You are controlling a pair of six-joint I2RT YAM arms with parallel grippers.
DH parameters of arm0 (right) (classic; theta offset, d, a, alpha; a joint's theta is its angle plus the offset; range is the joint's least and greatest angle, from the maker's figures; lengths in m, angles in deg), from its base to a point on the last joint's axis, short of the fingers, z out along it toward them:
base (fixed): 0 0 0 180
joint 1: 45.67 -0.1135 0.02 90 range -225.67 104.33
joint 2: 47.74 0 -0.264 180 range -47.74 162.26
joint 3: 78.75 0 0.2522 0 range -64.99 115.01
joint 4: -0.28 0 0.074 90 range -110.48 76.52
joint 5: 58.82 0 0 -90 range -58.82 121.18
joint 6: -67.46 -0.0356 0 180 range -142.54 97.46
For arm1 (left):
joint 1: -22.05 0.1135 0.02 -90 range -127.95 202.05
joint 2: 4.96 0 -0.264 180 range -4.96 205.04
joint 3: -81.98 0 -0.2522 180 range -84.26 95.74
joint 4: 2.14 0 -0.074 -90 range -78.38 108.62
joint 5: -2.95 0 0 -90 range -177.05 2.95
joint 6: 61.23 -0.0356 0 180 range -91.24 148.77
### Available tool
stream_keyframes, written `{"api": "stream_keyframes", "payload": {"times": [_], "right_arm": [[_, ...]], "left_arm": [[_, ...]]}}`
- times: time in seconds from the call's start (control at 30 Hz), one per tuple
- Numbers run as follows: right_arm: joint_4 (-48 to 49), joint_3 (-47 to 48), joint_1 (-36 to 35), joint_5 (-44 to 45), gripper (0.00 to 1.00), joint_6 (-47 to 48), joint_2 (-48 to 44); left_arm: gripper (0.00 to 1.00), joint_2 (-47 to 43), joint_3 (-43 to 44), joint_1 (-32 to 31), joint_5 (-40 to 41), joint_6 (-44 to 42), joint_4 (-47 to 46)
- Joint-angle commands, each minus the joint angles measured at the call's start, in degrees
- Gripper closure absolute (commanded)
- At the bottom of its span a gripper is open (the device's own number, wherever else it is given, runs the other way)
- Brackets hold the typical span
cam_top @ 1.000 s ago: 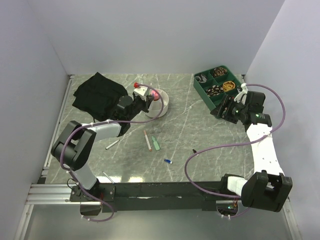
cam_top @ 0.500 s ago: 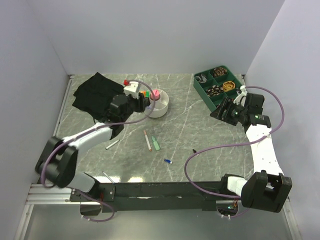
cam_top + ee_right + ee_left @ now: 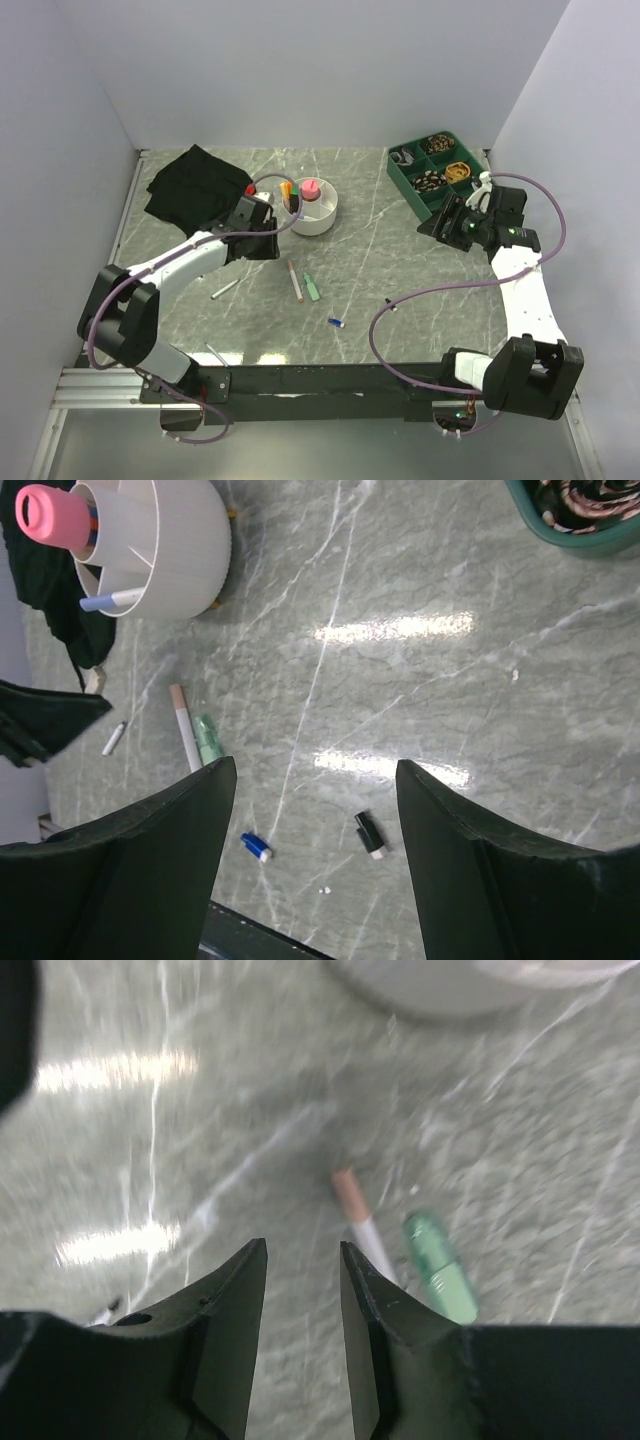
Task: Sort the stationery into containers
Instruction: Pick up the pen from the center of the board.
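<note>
The round white bowl (image 3: pixel 318 212) (image 3: pixel 170 550) holds a pink-capped bottle (image 3: pixel 311 188) (image 3: pixel 50 512), an orange highlighter (image 3: pixel 287 190) and a blue-tipped pen (image 3: pixel 115 600). The black bag (image 3: pixel 195 185) lies to its left. On the table lie a pink-ended white pen (image 3: pixel 295 282) (image 3: pixel 358 1218) (image 3: pixel 185 725), a green highlighter (image 3: pixel 313 288) (image 3: pixel 440 1265) (image 3: pixel 208 738), a blue piece (image 3: pixel 336 322) (image 3: pixel 256 846), a black piece (image 3: pixel 390 301) (image 3: pixel 369 835) and a grey pen (image 3: pixel 226 288). My left gripper (image 3: pixel 265 245) (image 3: pixel 303 1245) hangs open and empty just near-left of the bowl. My right gripper (image 3: pixel 445 225) (image 3: pixel 315 765) is wide open, empty, high at the right.
A green divided tray (image 3: pixel 435 175) (image 3: pixel 570 520) with coiled items sits at the back right, just behind my right gripper. Another thin pen (image 3: pixel 215 352) lies near the front edge at the left. Grey walls close in the table on three sides.
My left gripper has opened and drawn back from above the bowl toward the near left. The orange highlighter now stands in the bowl. The right arm has hardly moved.
</note>
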Motion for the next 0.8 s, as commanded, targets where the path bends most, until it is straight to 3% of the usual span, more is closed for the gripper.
{"api": "stream_keyframes", "payload": {"times": [0.0, 0.6, 0.77], "right_arm": [[2.08, -0.16, 0.29, -2.53, 0.27, -2.02, -0.05], [1.46, -1.3, 0.29, -5.08, 0.27, -0.62, -3.48], [1.11, -2.0, 0.38, -5.7, 0.27, -0.53, -4.27]], "left_arm": [[0.59, 1.59, -0.28, 0.29, -2.08, 4.28, 2.87], [0.57, 16.63, 8.77, -4.36, -2.7, 8.51, 2.42], [0.57, 18.65, 9.73, -5.24, 0.9, 8.6, 3.74]]}}
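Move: Beyond and below the left fingers lies the white pen with the brown end, its middle about 5 cm to the right, 4 cm back and 10 cm down. The green bottle is roughly 9 cm right and 5 cm back, and the white divided holder about 11 cm ahead and 10 cm right, some 6 cm lower. From the right hand, the pen is around 32 cm left, 4 cm back and 19 cm down. Sinking about 7 cm towards the pen, the left hand first eases back a little, then shifts some 4 cm right so that the gap between its fingers comes over the brown end. Along the way the wrist tips the fingers about 15 degrees steeper; they stay a bit under half open, not yet closing. ##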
